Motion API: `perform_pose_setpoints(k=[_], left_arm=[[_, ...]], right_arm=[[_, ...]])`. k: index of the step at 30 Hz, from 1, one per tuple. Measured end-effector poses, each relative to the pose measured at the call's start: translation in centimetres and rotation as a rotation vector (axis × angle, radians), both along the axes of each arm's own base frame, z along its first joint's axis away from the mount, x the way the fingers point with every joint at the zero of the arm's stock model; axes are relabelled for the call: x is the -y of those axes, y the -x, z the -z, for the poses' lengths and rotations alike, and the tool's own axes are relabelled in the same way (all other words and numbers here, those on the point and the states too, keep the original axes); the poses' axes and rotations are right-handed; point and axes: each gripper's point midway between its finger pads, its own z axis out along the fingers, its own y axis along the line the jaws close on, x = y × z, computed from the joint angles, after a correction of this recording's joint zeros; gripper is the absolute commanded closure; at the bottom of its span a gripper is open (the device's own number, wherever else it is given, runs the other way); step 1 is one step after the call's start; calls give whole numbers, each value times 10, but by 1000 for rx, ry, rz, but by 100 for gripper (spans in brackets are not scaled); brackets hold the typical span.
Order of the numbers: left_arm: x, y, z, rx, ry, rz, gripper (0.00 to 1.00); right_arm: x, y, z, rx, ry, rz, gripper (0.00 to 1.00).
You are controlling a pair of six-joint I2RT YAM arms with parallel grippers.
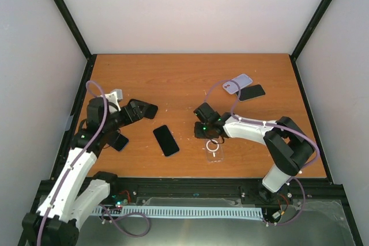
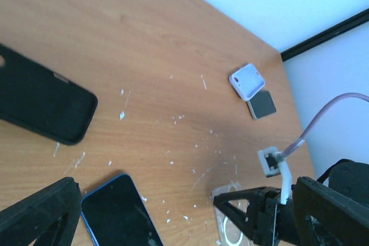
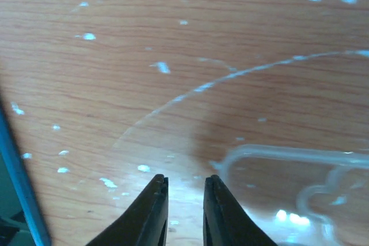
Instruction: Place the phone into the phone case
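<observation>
The phone (image 1: 166, 140) lies face up near the table's middle, black screen with a blue rim, also seen in the left wrist view (image 2: 118, 214) and as a blue edge (image 3: 17, 171) in the right wrist view. A clear phone case (image 1: 214, 150) with a white ring lies flat to its right. My right gripper (image 1: 203, 133) is down at that clear case's (image 3: 288, 182) far-left corner. Its fingertips (image 3: 184, 191) are all but together, with only bare wood in the thin gap. My left gripper (image 1: 144, 110) hovers wide open beyond the phone and holds nothing.
A lilac case (image 1: 238, 83) and a dark-screened phone lie at the back right. A large black case (image 2: 43, 102) lies on the left, near the left arm. White flecks dot the wood. Dark frame posts and pale walls enclose the table.
</observation>
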Motion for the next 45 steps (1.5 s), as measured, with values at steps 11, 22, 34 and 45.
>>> perform_pose_setpoints(k=[11, 22, 34, 45], left_arm=[[-29, 27, -79, 276, -87, -103, 0], [-65, 63, -119, 504, -136, -272, 0], [-76, 69, -123, 538, -151, -327, 1], [-78, 68, -122, 537, -155, -335, 1]], right_arm=[[-83, 5, -38, 104, 22, -156, 38], [-141, 13, -24, 155, 133, -345, 19], [-170, 12, -12, 154, 181, -433, 17], [-165, 20, 9, 105, 237, -456, 17]])
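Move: The phone lies about 15 cm to the right hand's left, some 3 cm nearer the base and 3 cm below it. The clear case is about 7 cm to this hand's right and 6 cm back; the black case is roughly 26 cm left and 12 cm ahead, both about 3 cm down. From the high, empty left hand, the phone is about 8 cm to the right, 2 cm back and 21 cm below. Swing the right hand some 16 cm left from beside the clear case to the phone, arching up about 4 cm on the way and then sinking, turning it roughly 30 degrees counter-clockwise and spreading the nearly shut fingers wide to straddle the phone's far half. Meanwhile lift the open left gripper clear: up, left and back, tipping its fingers upward. ##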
